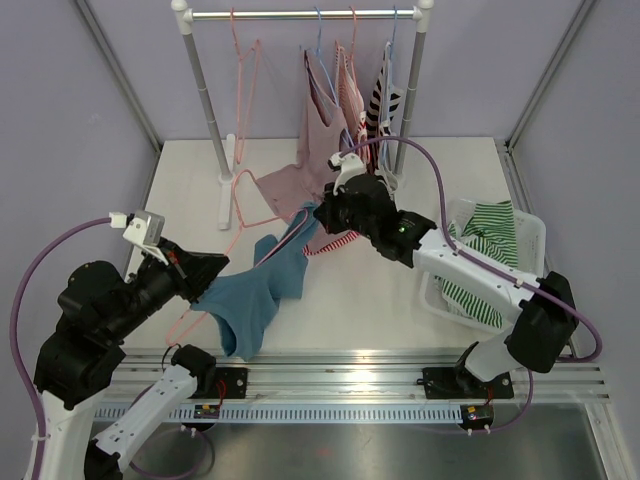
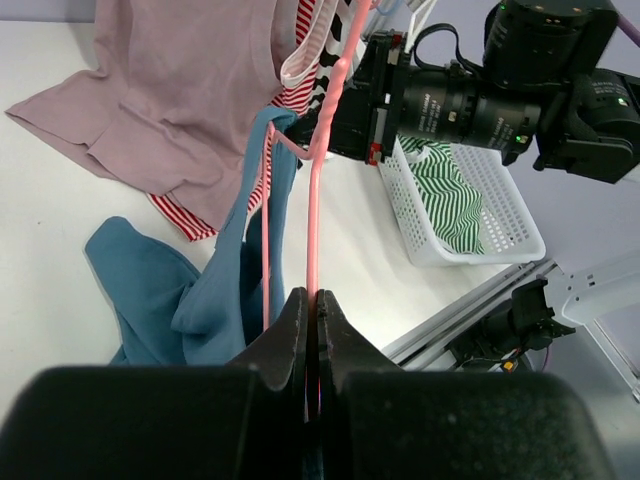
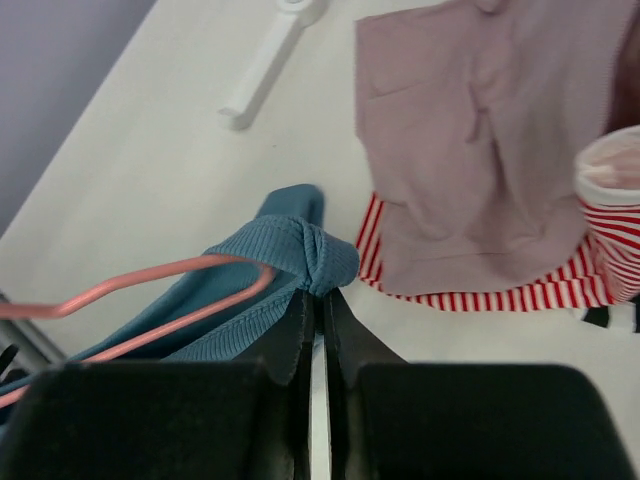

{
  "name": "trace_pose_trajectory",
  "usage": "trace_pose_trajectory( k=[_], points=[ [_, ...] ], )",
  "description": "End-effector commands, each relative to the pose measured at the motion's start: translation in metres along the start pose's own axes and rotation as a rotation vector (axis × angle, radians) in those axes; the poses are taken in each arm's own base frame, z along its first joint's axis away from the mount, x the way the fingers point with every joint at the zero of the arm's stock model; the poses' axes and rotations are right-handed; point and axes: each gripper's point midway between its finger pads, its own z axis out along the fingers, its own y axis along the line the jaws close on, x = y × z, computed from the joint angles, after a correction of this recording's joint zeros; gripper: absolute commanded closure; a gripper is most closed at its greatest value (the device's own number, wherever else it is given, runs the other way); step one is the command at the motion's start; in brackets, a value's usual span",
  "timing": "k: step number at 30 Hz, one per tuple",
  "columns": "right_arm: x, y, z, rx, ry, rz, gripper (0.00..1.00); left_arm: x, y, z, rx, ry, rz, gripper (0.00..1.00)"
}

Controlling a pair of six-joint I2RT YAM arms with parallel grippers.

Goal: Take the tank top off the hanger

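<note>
The blue tank top (image 1: 255,295) hangs off a pink hanger (image 2: 310,200) stretched between my two grippers, its body bunched on the table. My left gripper (image 1: 208,270) is shut on the hanger's wire (image 2: 314,300) at the near left. My right gripper (image 1: 325,215) is shut on a bunched blue strap (image 3: 322,262) at the hanger's far end, where the pink wire (image 3: 150,290) bends through the strap. In the left wrist view the blue top (image 2: 200,290) drapes to the left of the wire and the right gripper (image 2: 352,100) sits at its top.
A clothes rack (image 1: 305,14) at the back holds several hangers and tops. A mauve top (image 1: 295,180) and a red-striped top (image 1: 335,243) trail onto the table. A white basket (image 1: 530,235) with a green-striped garment stands at the right. A metal rail (image 1: 350,375) runs along the near edge.
</note>
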Motion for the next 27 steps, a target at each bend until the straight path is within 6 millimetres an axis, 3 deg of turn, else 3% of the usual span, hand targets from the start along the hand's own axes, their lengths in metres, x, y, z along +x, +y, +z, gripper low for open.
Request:
trace_pose_trajectory(
  k=[1, 5, 9, 10, 11, 12, 14, 18, 20, 21, 22, 23, 24, 25, 27],
  points=[
    [-0.023, -0.045, 0.002, 0.162, -0.049, -0.008, 1.00, -0.019, -0.020, -0.007, 0.091, -0.057, 0.034, 1.00],
    [-0.022, -0.061, 0.009, 0.185, -0.020, 0.009, 1.00, -0.021, -0.028, -0.009, 0.129, -0.066, 0.034, 1.00],
    [-0.018, -0.035, 0.004, 0.036, 0.014, 0.025, 1.00, -0.032, -0.038, -0.007, 0.186, -0.124, 0.030, 1.00],
    [-0.021, -0.020, -0.005, -0.038, 0.005, 0.044, 1.00, -0.041, -0.047, -0.004, 0.236, -0.166, 0.031, 1.00],
    [-0.026, -0.018, -0.011, -0.046, -0.015, 0.052, 1.00, -0.051, -0.055, -0.007, 0.274, -0.208, 0.042, 1.00],
    [-0.038, -0.002, -0.028, -0.122, -0.046, 0.067, 1.00, -0.052, -0.059, -0.002, 0.304, -0.219, 0.041, 1.00],
    [-0.048, 0.011, -0.046, -0.193, -0.077, 0.079, 1.00, -0.076, -0.071, 0.004, 0.367, -0.310, 0.052, 1.00],
    [-0.082, 0.055, -0.115, -0.413, -0.159, 0.065, 1.00, -0.107, -0.082, 0.020, 0.469, -0.501, 0.091, 1.00],
    [-0.098, 0.069, -0.142, -0.480, -0.197, 0.058, 1.00, -0.125, -0.082, 0.022, 0.506, -0.665, 0.118, 1.00],
    [-0.106, 0.080, -0.164, -0.538, -0.221, 0.047, 1.00, -0.132, -0.079, 0.028, 0.496, -0.712, 0.116, 1.00],
    [-0.116, 0.086, -0.180, -0.570, -0.251, 0.038, 1.00, -0.143, -0.085, 0.022, 0.535, -0.801, 0.141, 1.00],
    [-0.122, 0.091, -0.193, -0.596, -0.266, 0.030, 1.00, -0.148, -0.089, 0.020, 0.557, -0.844, 0.174, 1.00],
    [-0.127, 0.101, -0.215, -0.655, -0.283, 0.015, 1.00, -0.149, -0.090, 0.034, 0.573, -0.850, 0.195, 1.00],
    [-0.136, 0.108, -0.231, -0.688, -0.302, -0.001, 1.00, -0.163, -0.101, 0.022, 0.608, -0.938, 0.235, 1.00],
    [-0.142, 0.115, -0.253, -0.728, -0.314, -0.023, 1.00, -0.178, -0.096, 0.029, 0.565, -0.982, 0.207, 1.00]
  ],
)
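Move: The blue tank top's strap is already pinched in the right hand, its middle hanging some 12 cm left, 7 cm back and 10 cm below; the pink hanger's loaded end sits about 3 cm left and 2 cm back of those fingers. The mauve top hangs about 10 cm straight ahead, the red-striped one 8 cm ahead and 7 cm right. From the left hand, which holds the hanger, the tank top's middle lies about 11 cm ahead, 6 cm right, 22 cm lower. The tank top's strap, kept pinched by the right hand, is first drawn about 5 cm forward and right and slightly down, off the hanger's end, then lifted fast some 23 cm up and 16 cm back as that wrist turns counter-clockwise. The left hand keeps its grip on the hanger, starting late: up about 11 cm, forward and right, tipping its fingers up some 35 degrees. ##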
